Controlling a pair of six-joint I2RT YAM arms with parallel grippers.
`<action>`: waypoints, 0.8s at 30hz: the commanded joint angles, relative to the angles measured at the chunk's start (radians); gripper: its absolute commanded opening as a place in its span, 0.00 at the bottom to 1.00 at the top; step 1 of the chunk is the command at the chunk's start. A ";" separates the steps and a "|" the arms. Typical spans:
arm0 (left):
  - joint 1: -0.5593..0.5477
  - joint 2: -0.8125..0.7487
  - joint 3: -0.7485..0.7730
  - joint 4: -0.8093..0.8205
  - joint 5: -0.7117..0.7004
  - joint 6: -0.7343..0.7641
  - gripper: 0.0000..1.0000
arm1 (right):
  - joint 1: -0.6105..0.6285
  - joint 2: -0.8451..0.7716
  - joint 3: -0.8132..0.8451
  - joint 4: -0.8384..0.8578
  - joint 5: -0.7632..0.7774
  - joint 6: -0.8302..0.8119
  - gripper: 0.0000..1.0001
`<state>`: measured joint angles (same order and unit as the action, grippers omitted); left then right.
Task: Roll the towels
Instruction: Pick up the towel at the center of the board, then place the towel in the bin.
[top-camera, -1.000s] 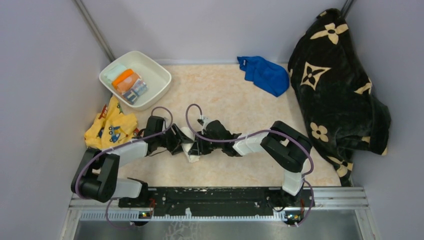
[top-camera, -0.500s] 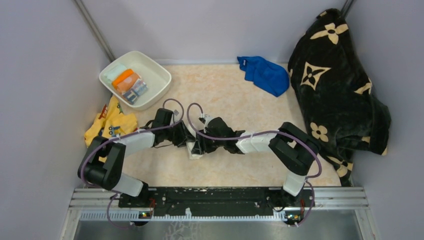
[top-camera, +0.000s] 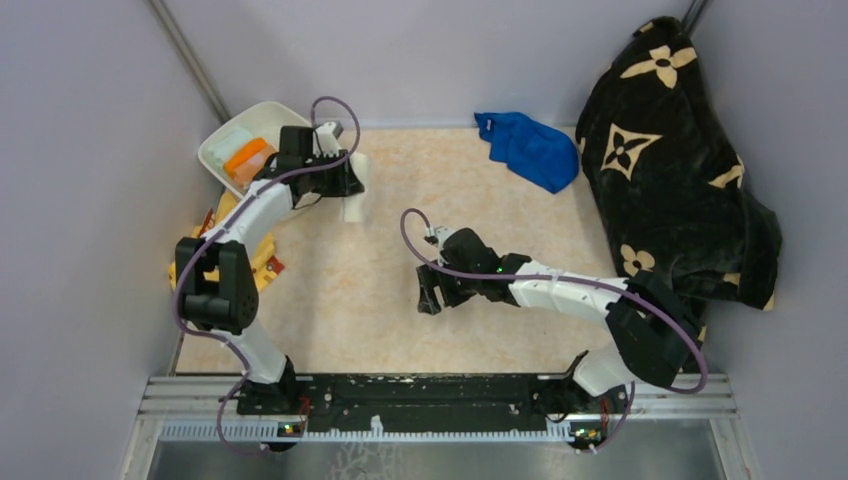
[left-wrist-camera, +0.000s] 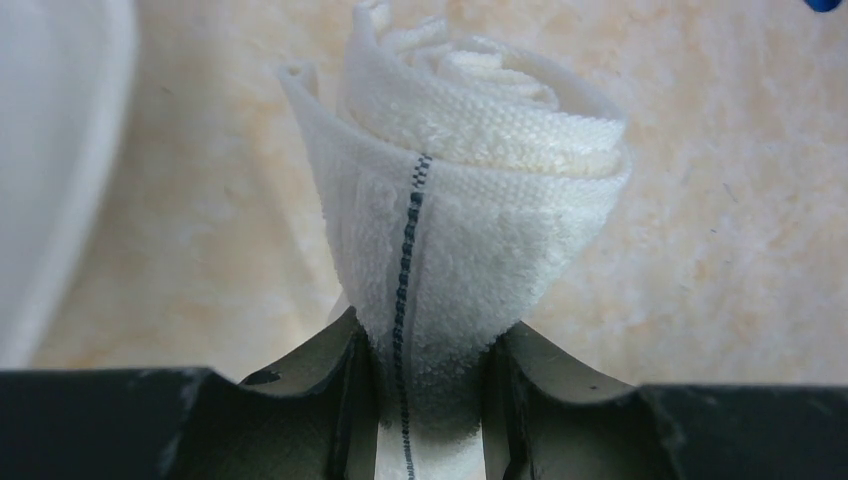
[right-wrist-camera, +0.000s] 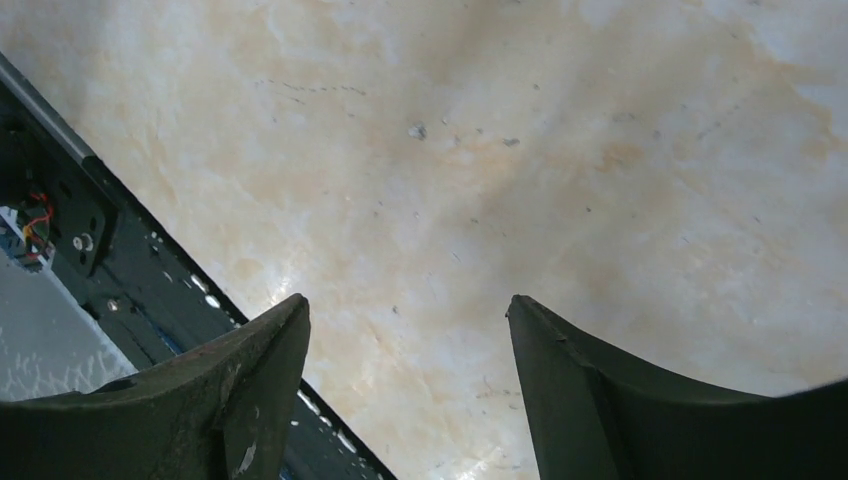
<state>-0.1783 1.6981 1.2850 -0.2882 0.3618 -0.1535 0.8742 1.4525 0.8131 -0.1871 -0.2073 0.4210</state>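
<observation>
My left gripper (top-camera: 345, 182) is shut on a rolled cream-white towel (top-camera: 353, 206), held off the table beside the white bin (top-camera: 222, 143). In the left wrist view the roll (left-wrist-camera: 470, 190) stands up between the jaws (left-wrist-camera: 430, 345), its side facing the camera. A printed towel with orange (top-camera: 246, 156) lies in the bin, partly behind the arm. The royal blue towel (top-camera: 530, 150) lies crumpled at the back of the table. My right gripper (top-camera: 428, 296) hangs open and empty over bare table near the middle (right-wrist-camera: 405, 312).
A large black blanket with cream flowers (top-camera: 680, 180) covers the right side. A yellow printed cloth (top-camera: 212, 232) lies left of the table, below the bin. The black rail (right-wrist-camera: 100, 250) runs along the near edge. The bin's rim (left-wrist-camera: 50, 150) shows left of the roll.
The left arm has lifted the rolled cream towel from the middle and swung it back-left to the bin. The right gripper let go, opened and drew slightly right.
</observation>
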 joint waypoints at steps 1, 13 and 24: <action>0.073 0.067 0.173 -0.155 0.021 0.224 0.18 | -0.034 -0.074 -0.030 -0.070 0.017 -0.043 0.73; 0.271 0.263 0.538 -0.348 0.103 0.472 0.20 | -0.055 -0.008 0.011 -0.119 0.018 -0.087 0.73; 0.331 0.434 0.608 -0.444 0.020 0.583 0.20 | -0.062 0.066 0.073 -0.145 0.001 -0.099 0.74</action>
<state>0.1421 2.1006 1.8500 -0.6765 0.4061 0.3622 0.8261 1.5017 0.8154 -0.3325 -0.2008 0.3412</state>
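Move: Ahead and to the left of the left hand, which already holds the rolled cream towel, stands the white bin, its middle about 12 cm farther out, 23 cm left and 11 cm lower. In it the blue rolled towel lies roughly 8 cm ahead and 22 cm left of the hand, the orange roll some 12 cm ahead and 27 cm left. The yellow towel is about 13 cm back and 29 cm left. From the empty right hand the bin is roughly 37 cm ahead, 38 cm left. Swinging about 17 cm to the left and 8 cm forward, the left arm carries the towel roll over the near right rim of the bin, first rising some 5 cm, then sinking about 8 cm towards the free space right of the blue roll, the hand rolling its left side up some 15 degrees, grip kept. The right hand, open and empty, drifts about 4 cm right and sinks 3 cm over bare board. ##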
